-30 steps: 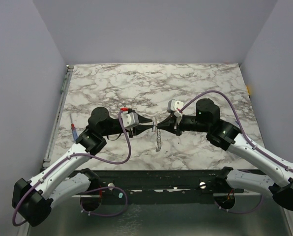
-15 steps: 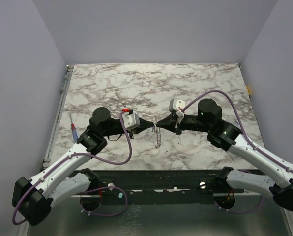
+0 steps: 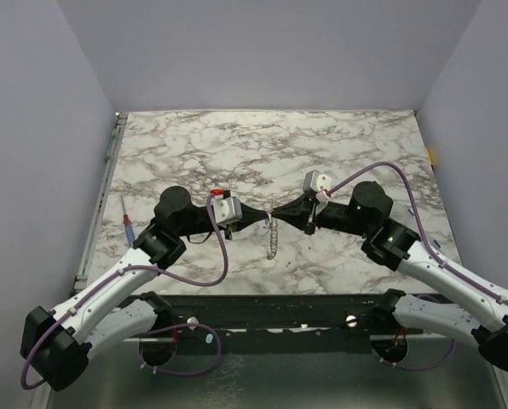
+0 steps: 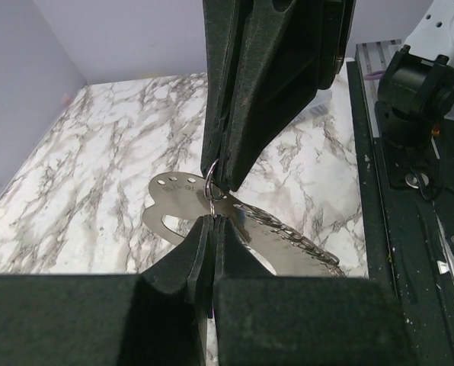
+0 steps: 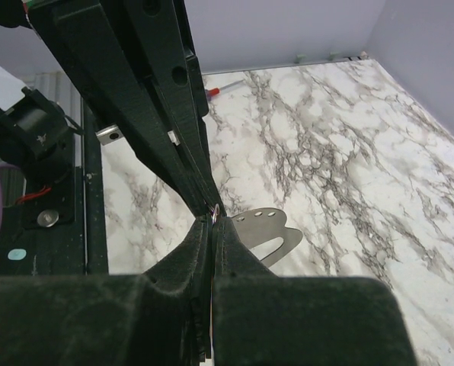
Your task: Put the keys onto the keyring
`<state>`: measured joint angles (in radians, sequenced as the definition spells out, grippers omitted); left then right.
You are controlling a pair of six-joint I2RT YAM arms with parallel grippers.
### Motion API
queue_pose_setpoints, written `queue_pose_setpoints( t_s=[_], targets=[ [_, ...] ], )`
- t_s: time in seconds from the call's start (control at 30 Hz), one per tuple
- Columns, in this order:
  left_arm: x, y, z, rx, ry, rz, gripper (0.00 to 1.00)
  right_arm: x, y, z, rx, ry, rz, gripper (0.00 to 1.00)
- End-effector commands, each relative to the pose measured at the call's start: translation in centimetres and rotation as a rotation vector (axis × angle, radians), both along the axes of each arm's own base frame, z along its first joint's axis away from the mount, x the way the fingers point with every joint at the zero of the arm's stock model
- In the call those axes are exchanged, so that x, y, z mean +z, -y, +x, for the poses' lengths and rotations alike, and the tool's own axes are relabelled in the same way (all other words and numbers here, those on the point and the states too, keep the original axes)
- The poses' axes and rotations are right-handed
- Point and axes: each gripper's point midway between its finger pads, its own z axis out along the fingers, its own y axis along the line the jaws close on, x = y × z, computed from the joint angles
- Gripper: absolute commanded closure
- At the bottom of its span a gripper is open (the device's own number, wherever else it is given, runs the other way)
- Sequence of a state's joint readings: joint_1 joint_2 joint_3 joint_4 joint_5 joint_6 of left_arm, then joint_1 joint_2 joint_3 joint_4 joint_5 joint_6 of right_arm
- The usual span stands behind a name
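Over the middle of the marble, my left gripper [image 3: 263, 218] and right gripper [image 3: 283, 215] meet tip to tip. Both are shut on the keyring [image 4: 210, 180], a thin silvery wire loop pinched between the two pairs of fingers. In the left wrist view my left gripper [image 4: 212, 218] bites the loop from below, and the right gripper's fingers [image 4: 246, 114] come from above. A flat silvery metal piece [image 4: 177, 200] with three small holes and a slot hangs from the loop; I cannot tell if it is one of the keys. A chain [image 3: 273, 239] dangles under the loop.
A blue-and-red-handled screwdriver [image 3: 128, 224] lies near the table's left edge. A dark metal rail [image 3: 271, 308] runs along the near edge by the arm bases. Purple cables [image 3: 203, 273] loop from both arms. Lilac walls close in three sides.
My left gripper has shut on the keyring. The right arm's wrist has drawn back to the right and turned, while its fingertips stay on the ring. The chain hangs slightly further left.
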<state>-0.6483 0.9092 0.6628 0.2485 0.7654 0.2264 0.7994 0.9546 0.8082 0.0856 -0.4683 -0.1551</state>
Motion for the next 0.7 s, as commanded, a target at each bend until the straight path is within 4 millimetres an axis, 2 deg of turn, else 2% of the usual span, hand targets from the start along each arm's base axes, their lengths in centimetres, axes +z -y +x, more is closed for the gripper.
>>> queue_pose_setpoints(
  t_s=[0.0,0.17,0.2,0.43,0.67],
  targets=[
    [0.2,0.1,-0.4,-0.012,0.007,-0.013,0.95,2.3,-0.1,0.3,-0.023,0.047,0.08,0.99],
    [0.4,-0.3,-0.5,0.003,0.029,-0.02,0.62,2.2,-0.1,0.1,-0.013,0.046,0.075,0.99],
    [0.4,-0.4,-0.6,0.003,0.033,-0.022,0.58,2.2,0.0,0.0,-0.012,0.045,0.074,1.0],
    [1.1,-0.4,-1.0,-0.011,0.041,-0.041,0.56,1.7,-0.3,-1.0,0.05,0.031,0.049,0.99],
    [2.1,-0.1,-2.2,-0.072,0.032,-0.092,0.61,1.2,-0.9,-2.9,0.17,0.026,0.036,0.99]
  ],
)
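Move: The keyring is already pinched in the right fingertips, its middle level fore-and-aft, about 1 cm to that hand's left and 1 cm below. From the left hand the ring lies level fore-and-aft, some 1 cm right and 1 cm above; the blue tag is right at its shut fingertips, roughly 1 cm below. The metal plate with its chain has its middle about 3 cm back, 1 cm right and 3 cm below the left hand. The blue tag at the ring's lower side is let go as the left fingers spread to nearly half open; that hand then eases up a little over 1 cm and slightly back, its fingers ending either side of the tag. The right hand keeps its pinch on the ring, rises barely half a centimetre, then draws back about 1 cm. ##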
